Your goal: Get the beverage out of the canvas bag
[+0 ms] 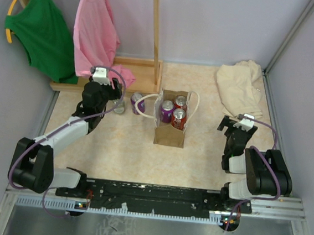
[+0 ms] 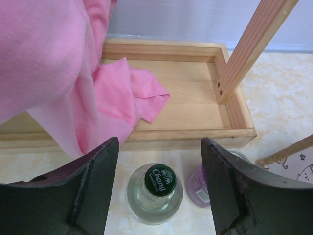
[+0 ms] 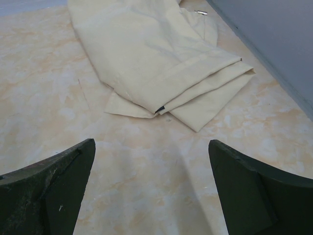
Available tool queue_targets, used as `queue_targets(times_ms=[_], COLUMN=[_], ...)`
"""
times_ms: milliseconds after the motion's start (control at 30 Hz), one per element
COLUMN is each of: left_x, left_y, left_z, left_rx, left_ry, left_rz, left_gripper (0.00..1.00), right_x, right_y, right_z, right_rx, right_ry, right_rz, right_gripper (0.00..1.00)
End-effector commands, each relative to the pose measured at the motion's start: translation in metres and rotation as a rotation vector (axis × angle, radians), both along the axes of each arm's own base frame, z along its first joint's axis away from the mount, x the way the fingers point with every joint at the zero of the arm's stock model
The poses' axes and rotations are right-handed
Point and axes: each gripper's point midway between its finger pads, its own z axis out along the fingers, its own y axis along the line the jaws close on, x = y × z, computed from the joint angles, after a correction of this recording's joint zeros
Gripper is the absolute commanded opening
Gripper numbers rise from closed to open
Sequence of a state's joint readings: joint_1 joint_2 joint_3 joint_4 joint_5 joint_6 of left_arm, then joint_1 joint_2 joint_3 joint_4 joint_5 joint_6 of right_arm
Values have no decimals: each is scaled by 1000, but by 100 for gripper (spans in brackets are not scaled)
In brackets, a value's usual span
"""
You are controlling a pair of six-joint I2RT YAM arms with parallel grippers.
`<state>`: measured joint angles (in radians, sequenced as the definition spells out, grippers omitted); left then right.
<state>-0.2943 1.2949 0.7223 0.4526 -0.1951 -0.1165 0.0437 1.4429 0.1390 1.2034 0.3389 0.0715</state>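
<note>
The tan canvas bag (image 1: 170, 131) with white rope handles stands mid-table. It holds a purple can (image 1: 166, 112) and two red cans (image 1: 179, 119). Another purple can (image 1: 137, 101) stands outside, left of the bag, and shows in the left wrist view (image 2: 197, 187). A clear glass bottle with a green cap (image 2: 155, 188) stands beside it, also seen from above (image 1: 118, 107). My left gripper (image 1: 115, 94) is open and empty, hovering over the bottle (image 2: 160, 148). My right gripper (image 1: 226, 124) is open and empty over bare table right of the bag (image 3: 151, 147).
A wooden rack base (image 2: 186, 98) lies just behind the bottle, with its upright post (image 1: 155, 28) and a pink shirt (image 2: 58, 63) draped into it. A green shirt (image 1: 43, 29) hangs at far left. A pale beige cloth heap (image 1: 239, 86) lies at the back right (image 3: 156, 54).
</note>
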Motion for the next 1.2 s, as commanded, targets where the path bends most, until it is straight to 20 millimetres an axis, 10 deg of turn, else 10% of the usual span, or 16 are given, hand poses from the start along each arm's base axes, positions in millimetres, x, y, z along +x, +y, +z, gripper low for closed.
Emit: queue_targets(times_ms=[0,467,1167], left_x=[-6,-59,-78], left_y=[-14,-155,-271], left_z=[28,99,-4], left_rx=[-53,-8,321], left_ry=[-57,-139,78], left_rz=[-86,-623,-1089], left_gripper=[74,77,100], right_x=[9,9,9], right_y=[1,1,0], right_z=[19,19,19], right_rx=[3,3,3], right_ry=[-67,-67,-67], right_rz=[-5,-5,-6], right_gripper=[99,99,99])
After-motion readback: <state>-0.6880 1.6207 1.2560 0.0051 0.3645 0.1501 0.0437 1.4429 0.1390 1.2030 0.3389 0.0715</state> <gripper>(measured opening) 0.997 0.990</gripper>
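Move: The front red can in the canvas bag stands about 29 cm to the left hand's right, 5 cm nearer the base and 15 cm lower. The bagged purple can is some 6 cm left of it and 3 cm farther out, the rear red can 8 cm straight beyond it. The glass bottle stands right below the left hand, 1 cm ahead; a loose purple can is 8 cm right, 3 cm ahead. From the right hand, the front red can lies about 26 cm left, roughly level ahead, 3 cm lower. The canvas bag with its three cans is what the left hand swings to: away from the bottle, about 26 cm right and 7 cm back, first climbing some 10 cm, then sinking as much over the bag mouth. The wrist turns clockwise by nearly 60 degrees on the way, and the fingers widen from three-quarters to fully open, holding nothing. ##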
